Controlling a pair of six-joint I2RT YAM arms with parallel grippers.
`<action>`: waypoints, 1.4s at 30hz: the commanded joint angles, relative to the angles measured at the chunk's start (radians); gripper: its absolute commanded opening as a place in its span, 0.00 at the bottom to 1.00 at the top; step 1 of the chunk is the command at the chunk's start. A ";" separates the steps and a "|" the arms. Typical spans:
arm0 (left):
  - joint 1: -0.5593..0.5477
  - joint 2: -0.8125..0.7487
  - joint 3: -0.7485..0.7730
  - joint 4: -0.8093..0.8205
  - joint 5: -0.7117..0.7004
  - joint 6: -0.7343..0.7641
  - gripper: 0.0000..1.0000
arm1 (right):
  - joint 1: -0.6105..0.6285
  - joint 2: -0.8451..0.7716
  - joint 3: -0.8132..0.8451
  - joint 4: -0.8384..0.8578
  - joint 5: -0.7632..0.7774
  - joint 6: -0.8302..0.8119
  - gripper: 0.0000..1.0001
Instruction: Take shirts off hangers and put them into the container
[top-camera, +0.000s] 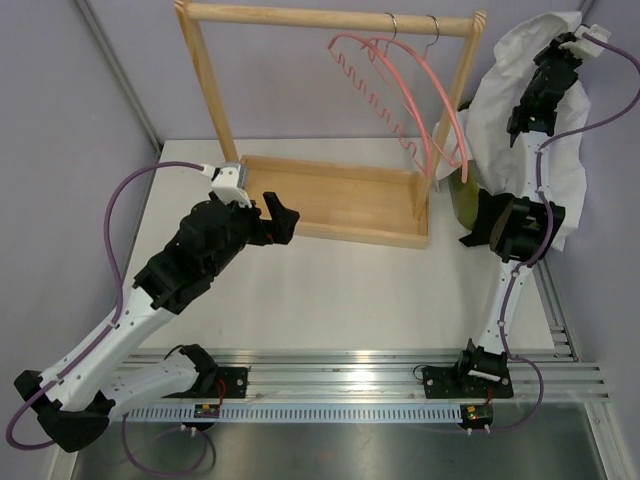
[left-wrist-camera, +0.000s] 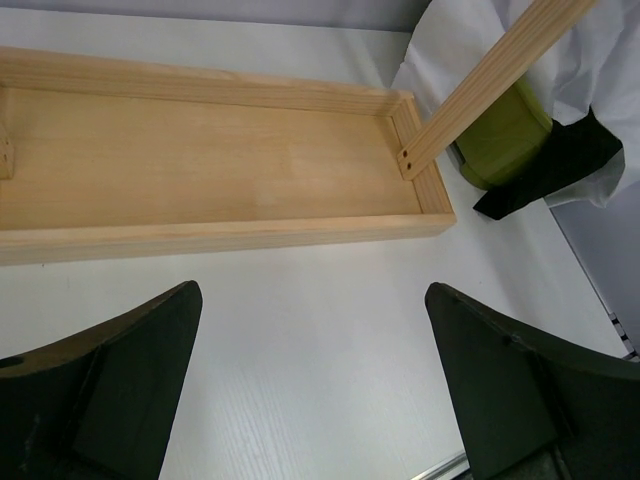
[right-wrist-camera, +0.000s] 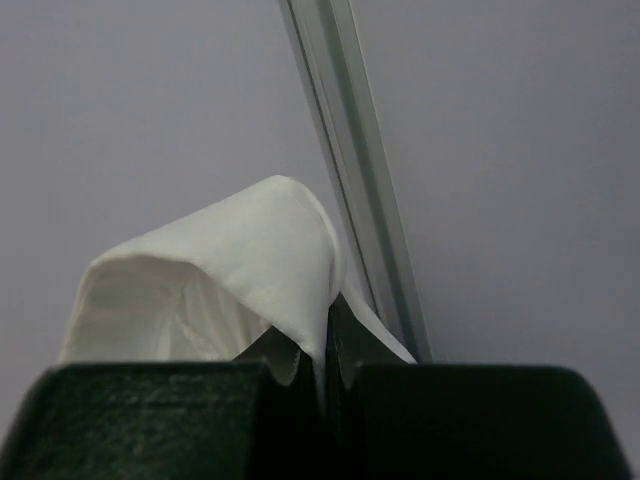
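My right gripper (top-camera: 563, 42) is raised high at the back right and is shut on a fold of the white shirt (right-wrist-camera: 250, 250). The rest of the white shirt (top-camera: 500, 100) hangs down behind the arm. It drapes over the olive-green container (left-wrist-camera: 500, 140), which shows only in part (top-camera: 462, 200). Black fabric, the black shirt (left-wrist-camera: 550, 165), hangs at the container's near side. Two bare pink hangers (top-camera: 400, 75) hang from the rack's rod. My left gripper (top-camera: 283, 218) hovers open over the table before the rack's tray, nothing between its fingers (left-wrist-camera: 130, 370).
The wooden rack (top-camera: 330, 14) stands mid-table, and its flat tray base (left-wrist-camera: 200, 160) lies just beyond my left gripper. An upright post (left-wrist-camera: 480, 90) rises at the tray's right end. Purple walls and an aluminium post (right-wrist-camera: 370, 200) close in beside the right gripper.
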 joint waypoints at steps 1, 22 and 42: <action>0.008 -0.031 -0.009 0.054 0.022 -0.018 0.99 | 0.024 -0.044 -0.023 -0.128 0.163 -0.125 0.00; 0.010 -0.135 -0.055 0.086 0.062 -0.058 0.99 | 0.082 -0.107 -0.454 -1.243 0.062 0.246 0.00; 0.010 -0.268 -0.096 0.055 0.050 -0.083 0.99 | 0.082 -0.293 -0.585 -1.200 0.025 0.244 0.99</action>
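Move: The container lies well below the right hand, which holds the white shirt: its middle is about 14 cm back, 5 cm left and some 45 cm down. From the right hand, the black shirt's overhanging part is 25 cm back, 10 cm left; the rack's right post is 24 cm back, 26 cm left; the empty hangers are about 22 cm back, 30 cm left. From the left hand the container is roughly 25 cm ahead, 50 cm right and 28 cm lower. The white shirt, still pinched in the right gripper at first, is carried steeply down some 40 cm into the container, drawing back about 12 cm and a little left, as the wrist tips over from pointing up and outward to almost straight down. Low over the bundle the fingers open wide and let go. The empty, open left hand eases back, up and left by about 5 cm. ##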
